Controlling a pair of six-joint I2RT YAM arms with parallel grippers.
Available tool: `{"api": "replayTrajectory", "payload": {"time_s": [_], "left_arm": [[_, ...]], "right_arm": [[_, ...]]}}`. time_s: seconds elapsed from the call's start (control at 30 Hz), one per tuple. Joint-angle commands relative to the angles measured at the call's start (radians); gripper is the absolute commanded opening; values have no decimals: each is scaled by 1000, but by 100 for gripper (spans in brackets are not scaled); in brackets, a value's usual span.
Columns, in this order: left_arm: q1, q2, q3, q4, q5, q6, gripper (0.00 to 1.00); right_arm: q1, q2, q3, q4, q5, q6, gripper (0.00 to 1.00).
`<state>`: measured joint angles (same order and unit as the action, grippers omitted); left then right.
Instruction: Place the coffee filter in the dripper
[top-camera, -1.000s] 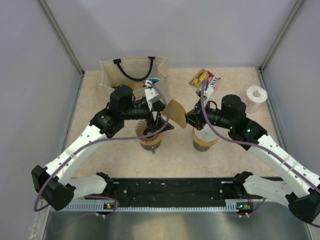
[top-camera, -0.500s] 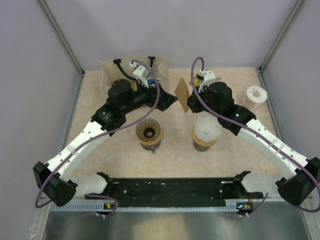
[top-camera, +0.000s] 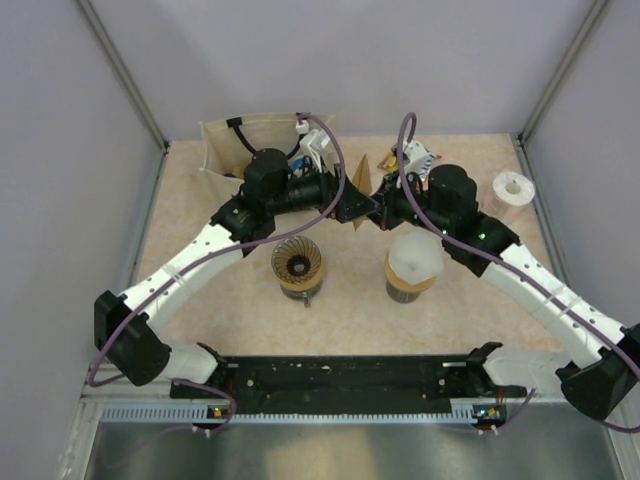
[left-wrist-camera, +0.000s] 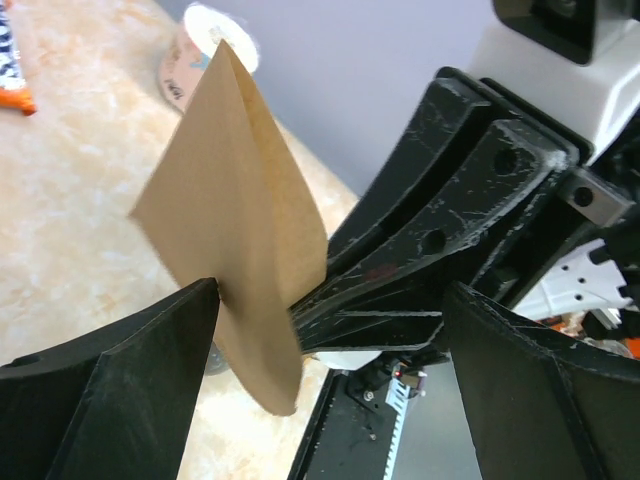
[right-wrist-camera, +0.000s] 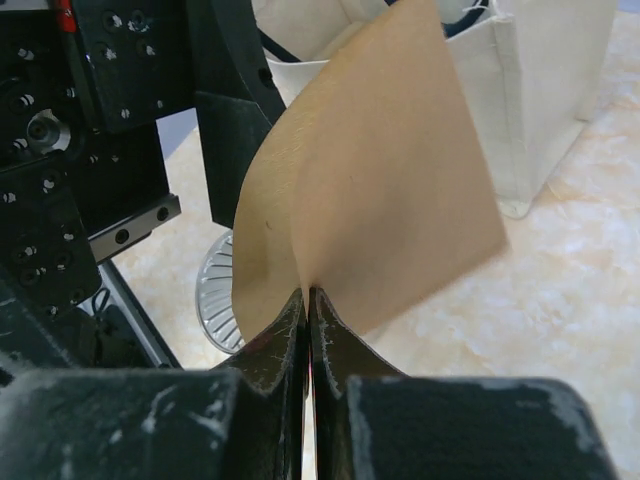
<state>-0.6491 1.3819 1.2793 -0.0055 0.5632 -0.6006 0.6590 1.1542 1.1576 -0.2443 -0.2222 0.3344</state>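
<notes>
The coffee filter is a tan paper cone, pinched flat at its lower edge by my right gripper, which is shut on it. It is held in the air behind the dripper, a dark grey ribbed cone on the table; part of the dripper also shows in the right wrist view. My left gripper is open wide, and its jaws straddle the filter and the right gripper's fingers. One left jaw touches the filter's edge. In the top view the two grippers meet tip to tip just right of the filter.
A white translucent cone stands on a tan base to the right of the dripper. A cream tote bag stands at the back left. A snack packet and a white roll lie at the back right.
Both grippers rose from above the dripper and moved back. The left gripper then swung right to meet the right one. The filter turned from broadside to edge-on.
</notes>
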Motion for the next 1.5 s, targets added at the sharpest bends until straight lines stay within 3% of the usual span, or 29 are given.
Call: {"api": "replayTrajectory", "payload": {"time_s": [0.0,0.17,0.43,0.7,0.97,1.07,1.23,1.47], "left_arm": [[-1,-6,45,108,98,-33,96],[0,-37,32,29,4,38,85],[0,-75,-14,68,96,84,66],[0,-64,14,-29,31,146,47],[0,-112,-3,-106,-173,194,41],[-1,-112,6,-139,-244,205,32],[-1,-83,58,-240,-403,209,7],[-3,-75,81,-310,-630,171,1]], "right_arm": [[10,-36,-13,77,-54,8,0],[10,-65,-30,86,-46,6,0],[10,-76,-33,68,-14,2,0],[10,-79,-27,63,-26,-11,0],[10,-90,-24,37,26,-21,0],[10,-100,-26,33,44,-23,0],[10,-97,-22,27,96,-25,0],[8,-70,-18,-23,218,6,0]]}}
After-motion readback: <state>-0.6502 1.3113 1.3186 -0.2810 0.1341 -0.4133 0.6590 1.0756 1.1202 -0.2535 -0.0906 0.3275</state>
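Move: Just ahead of the left hand, about 3 cm forward and 1 cm right at nearly its height, is the coffee filter's middle, part of it already between the open fingers. The empty dripper stands some 14 cm left of this hand, 11 cm back and 18 cm below. For the right hand, which already holds the filter, its middle is 4 cm forward and 4 cm left; the white-lined dripper is 10 cm right, 10 cm back and 17 cm below. Closing from wide open to shut, the left fingers hover nearly in place at first, then pinch the filter's far edge as the hand draws left and forward some 7 cm, sinking slightly and turning about 20 degrees counter-clockwise with some roll. Keeping its shut grip, the right hand stays almost still, then eases about 2 cm right. ##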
